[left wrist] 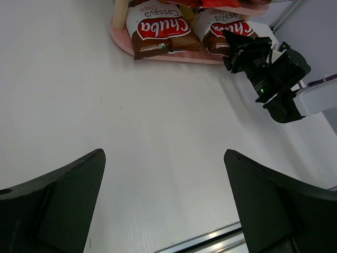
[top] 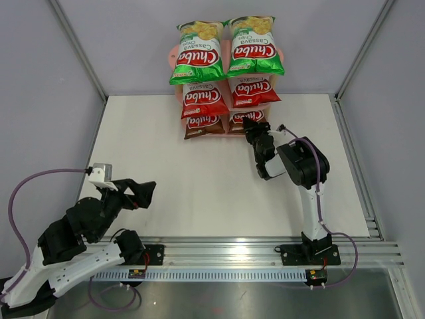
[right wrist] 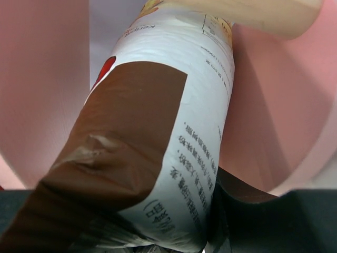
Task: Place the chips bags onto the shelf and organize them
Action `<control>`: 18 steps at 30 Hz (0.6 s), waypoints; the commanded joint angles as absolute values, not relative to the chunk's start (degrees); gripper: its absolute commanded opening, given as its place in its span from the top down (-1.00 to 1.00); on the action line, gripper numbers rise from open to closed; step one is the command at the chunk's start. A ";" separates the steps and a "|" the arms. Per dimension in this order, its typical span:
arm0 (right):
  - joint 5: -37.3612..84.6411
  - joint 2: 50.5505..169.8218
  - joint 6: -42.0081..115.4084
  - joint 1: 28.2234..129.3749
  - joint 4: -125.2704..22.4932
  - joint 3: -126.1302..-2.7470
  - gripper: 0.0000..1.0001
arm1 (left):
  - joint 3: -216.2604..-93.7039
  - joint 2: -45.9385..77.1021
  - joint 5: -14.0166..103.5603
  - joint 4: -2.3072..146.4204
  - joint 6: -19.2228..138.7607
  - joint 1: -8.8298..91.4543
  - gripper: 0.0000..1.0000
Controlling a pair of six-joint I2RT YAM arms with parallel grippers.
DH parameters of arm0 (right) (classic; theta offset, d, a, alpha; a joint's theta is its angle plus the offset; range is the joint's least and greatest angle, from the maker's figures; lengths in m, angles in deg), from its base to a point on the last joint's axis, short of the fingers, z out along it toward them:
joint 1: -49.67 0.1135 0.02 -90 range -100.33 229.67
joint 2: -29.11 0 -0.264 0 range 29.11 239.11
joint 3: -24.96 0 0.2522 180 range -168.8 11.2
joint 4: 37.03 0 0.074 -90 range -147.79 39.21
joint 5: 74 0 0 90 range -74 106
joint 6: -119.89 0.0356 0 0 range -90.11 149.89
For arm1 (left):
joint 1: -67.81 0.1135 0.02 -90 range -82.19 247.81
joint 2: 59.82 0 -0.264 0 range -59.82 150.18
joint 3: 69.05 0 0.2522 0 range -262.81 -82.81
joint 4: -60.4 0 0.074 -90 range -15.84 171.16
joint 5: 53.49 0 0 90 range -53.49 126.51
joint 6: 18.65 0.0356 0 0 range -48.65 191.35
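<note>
The pink shelf (top: 174, 53) stands at the table's far edge. Two green chips bags (top: 196, 52) (top: 254, 45) lie on its top board, two red bags (top: 204, 100) (top: 254, 90) on the middle one. On the bottom board lie a left brown bag (top: 204, 124) and a right brown bag (top: 241, 118). My right gripper (top: 252, 127) is shut on the near end of the right brown bag (right wrist: 158, 132), which fills the right wrist view between the pink boards (right wrist: 42, 79). My left gripper (top: 147, 193) hovers open and empty over the table's near left.
A light wooden post (right wrist: 263, 16) of the shelf crosses just above the held bag. In the left wrist view the shelf's pink base (left wrist: 174, 57) and the right gripper (left wrist: 234, 47) sit far ahead. A metal rail (top: 232, 249) runs along the table's near edge.
</note>
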State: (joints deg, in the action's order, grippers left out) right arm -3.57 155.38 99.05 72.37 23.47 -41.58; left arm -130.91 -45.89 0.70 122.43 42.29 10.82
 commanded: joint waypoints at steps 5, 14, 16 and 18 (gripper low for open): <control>-10.63 158.22 97.12 75.69 16.55 -46.99 -0.02 | -129.40 -49.36 0.30 121.27 44.63 10.86 -0.98; -10.28 154.80 99.76 76.39 12.66 -42.25 -0.55 | -129.13 -50.77 0.74 121.09 44.54 10.86 -0.98; -10.28 153.91 100.11 76.39 13.53 -40.84 -0.63 | -129.04 -51.12 0.74 121.09 44.54 10.86 -0.98; -9.67 152.60 100.11 76.30 14.16 -39.35 -0.65 | -129.04 -51.30 0.65 121.01 44.54 10.86 -0.98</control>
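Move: The right gripper still pinches the near end of the last brown bag, already on the bottom shelf; its place in the shelf's right half lies about 9 cm ahead, 2 cm left and 2 cm below. The left brown bag sits some 17 cm left and 8 cm ahead, about level in height; the right red bag is about 8 cm ahead, straight in line sideways, 15 cm above. From the left gripper that place is about 45 cm ahead, 30 cm right and 19 cm lower. Push the right gripper about 2 cm left and a touch forward, shifting the brown bag's near end towards the left brown bag. While opening the fingers from half to most of the way to let go of it, sink some 2 cm with a slight downward tip, then start drawing back nearly 2 cm out of the shelf. ##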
